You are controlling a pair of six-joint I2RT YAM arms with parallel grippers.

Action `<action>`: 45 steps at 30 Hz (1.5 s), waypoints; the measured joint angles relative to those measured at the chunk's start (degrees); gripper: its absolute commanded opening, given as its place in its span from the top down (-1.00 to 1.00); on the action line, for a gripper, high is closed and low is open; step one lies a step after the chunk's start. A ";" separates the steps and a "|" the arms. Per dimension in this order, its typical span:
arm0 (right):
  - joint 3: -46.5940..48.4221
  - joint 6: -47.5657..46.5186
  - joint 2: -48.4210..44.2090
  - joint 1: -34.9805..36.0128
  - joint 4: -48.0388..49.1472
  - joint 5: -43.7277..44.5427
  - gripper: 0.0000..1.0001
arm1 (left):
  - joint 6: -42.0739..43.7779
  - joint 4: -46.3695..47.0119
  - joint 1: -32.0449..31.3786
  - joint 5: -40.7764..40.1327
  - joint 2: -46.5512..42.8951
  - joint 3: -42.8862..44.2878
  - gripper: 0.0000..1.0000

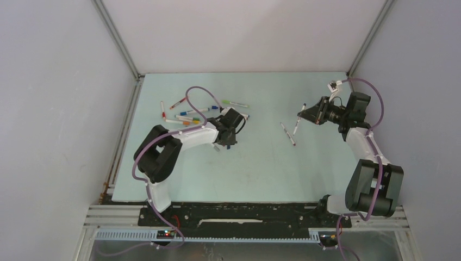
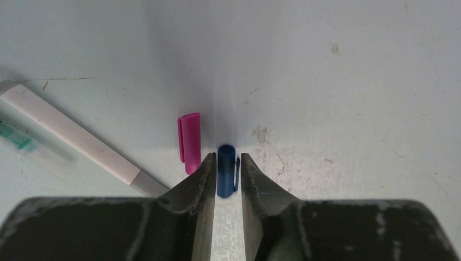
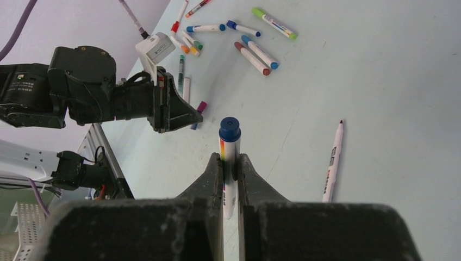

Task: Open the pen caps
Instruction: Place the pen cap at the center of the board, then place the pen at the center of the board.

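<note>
In the left wrist view a loose blue pen cap (image 2: 226, 174) lies between the slightly parted fingers of my left gripper (image 2: 228, 157), low over the table. A pink cap (image 2: 189, 142) lies just left of it. In the top view the left gripper (image 1: 231, 142) sits beside the cluster of pens (image 1: 195, 114). My right gripper (image 3: 230, 157) is shut on a white pen (image 3: 228, 163) with a blue end (image 3: 230, 129), held above the table at the right (image 1: 300, 118).
A white pen barrel (image 2: 70, 138) and a green-printed pen (image 2: 27, 145) lie left of the left gripper. Another pen (image 3: 332, 160) with a bare dark tip (image 1: 288, 134) lies on the table below the right gripper. Walls enclose the table on three sides.
</note>
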 measured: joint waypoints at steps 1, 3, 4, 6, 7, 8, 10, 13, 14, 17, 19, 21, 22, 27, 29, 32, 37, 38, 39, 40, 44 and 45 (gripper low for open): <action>0.00 0.00 0.00 -0.07 0.02 -0.07 1.00 | 0.09 0.00 0.04 0.02 0.00 0.00 0.46; 0.00 0.02 0.00 -0.13 0.02 -0.17 1.00 | 0.11 -0.07 0.07 0.02 0.00 0.00 0.43; 0.00 0.04 0.00 -0.17 0.02 -0.33 1.00 | 0.13 -0.15 0.09 0.04 0.00 0.00 0.42; 0.00 0.22 0.00 -0.22 0.04 -0.46 1.00 | 0.17 -0.17 0.09 0.04 0.00 0.00 0.41; 0.00 0.28 0.00 -0.28 0.04 -0.57 1.00 | 0.28 -0.20 0.11 0.04 0.00 0.00 0.41; 0.00 0.39 0.00 -0.33 0.04 -0.63 1.00 | 0.48 -0.22 0.11 0.04 -0.02 0.00 0.41; 0.00 0.42 0.00 -0.35 0.04 -0.90 1.00 | 0.55 -0.33 0.11 0.04 -0.26 0.00 0.41; 0.00 0.46 0.00 -0.44 0.07 -1.27 1.00 | 0.59 -0.57 0.11 0.42 -1.79 0.00 0.34; 0.00 0.52 0.00 -0.44 0.07 -1.42 1.00 | 0.63 -0.52 0.11 0.76 -2.78 -0.02 0.30; 0.00 1.01 0.00 -0.44 0.17 -1.95 1.00 | 1.01 1.25 0.15 2.86 -7.63 -1.09 0.13; 0.00 1.68 0.00 -0.44 0.28 -2.56 1.00 | 1.09 5.35 0.15 5.25 -13.22 -4.66 0.04; 0.00 2.95 0.00 -0.44 0.46 -3.58 1.00 | 1.05 9.70 0.15 8.50 -19.58 -9.44 -0.09; 0.00 3.58 0.00 -0.44 0.66 -4.20 1.00 | 1.01 12.07 0.15 10.34 -22.01 -11.54 -0.15; -0.92 8.26 0.00 -0.07 3.37 -7.26 1.00 | -1.62 29.79 0.15 22.01 -28.98 -21.77 -0.23; -2.16 10.45 0.00 0.44 5.18 -7.98 1.00 | -3.48 36.52 0.04 26.18 -28.94 -24.09 -0.23; -4.04 13.09 0.00 2.45 6.67 -8.94 1.00 | -6.51 45.94 -0.79 31.43 -27.58 -25.18 -0.23; -4.48 15.04 0.00 6.47 7.82 -10.03 1.00 | -9.75 55.87 -3.96 36.17 -21.59 -22.21 -0.23; -4.48 15.28 0.00 7.15 8.15 -10.27 1.00 | -10.25 56.87 -4.61 36.63 -20.11 -21.16 -0.23; -4.48 15.50 0.00 7.65 8.41 -10.45 1.00 | -10.73 57.57 -5.20 37.16 -18.58 -19.87 -0.23; -4.48 15.82 0.00 8.00 8.61 -10.54 1.00 | -11.26 58.14 -5.66 37.57 -17.18 -18.73 -0.23; -4.48 16.94 0.00 8.94 9.38 -11.13 1.00 | -12.96 59.95 -6.93 38.21 -13.16 -15.50 -0.21; -4.48 17.16 0.00 9.25 9.51 -11.23 1.00 | -13.29 60.15 -7.06 38.29 -12.28 -14.82 -0.19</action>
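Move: The left hand is down at the board, the blue cap between its slightly parted fingertips. The pen in the right hand hangs roughly 27 cm to its right, 1 cm back and 19 cm up. The magenta cap lies about 3 cm left and 2 cm ahead of the left fingers, the grey pen 10 cm to their left, straight across. For the right hand, the meeting place is about 7 cm left, 5 cm back and 1 cm up; the lying pen is some 18 cm below it, 3 cm ahead. The left fingertips come clear of the blue cap already on the board, opening much wider as the hand lifts some 19 cm, then swings about 17 cm right and a little back, rolling until the fingers point right at the held pen. Later the right hand, its grip kept, brings the pen left and back to meet it, turning slightly counter-clockwise. ##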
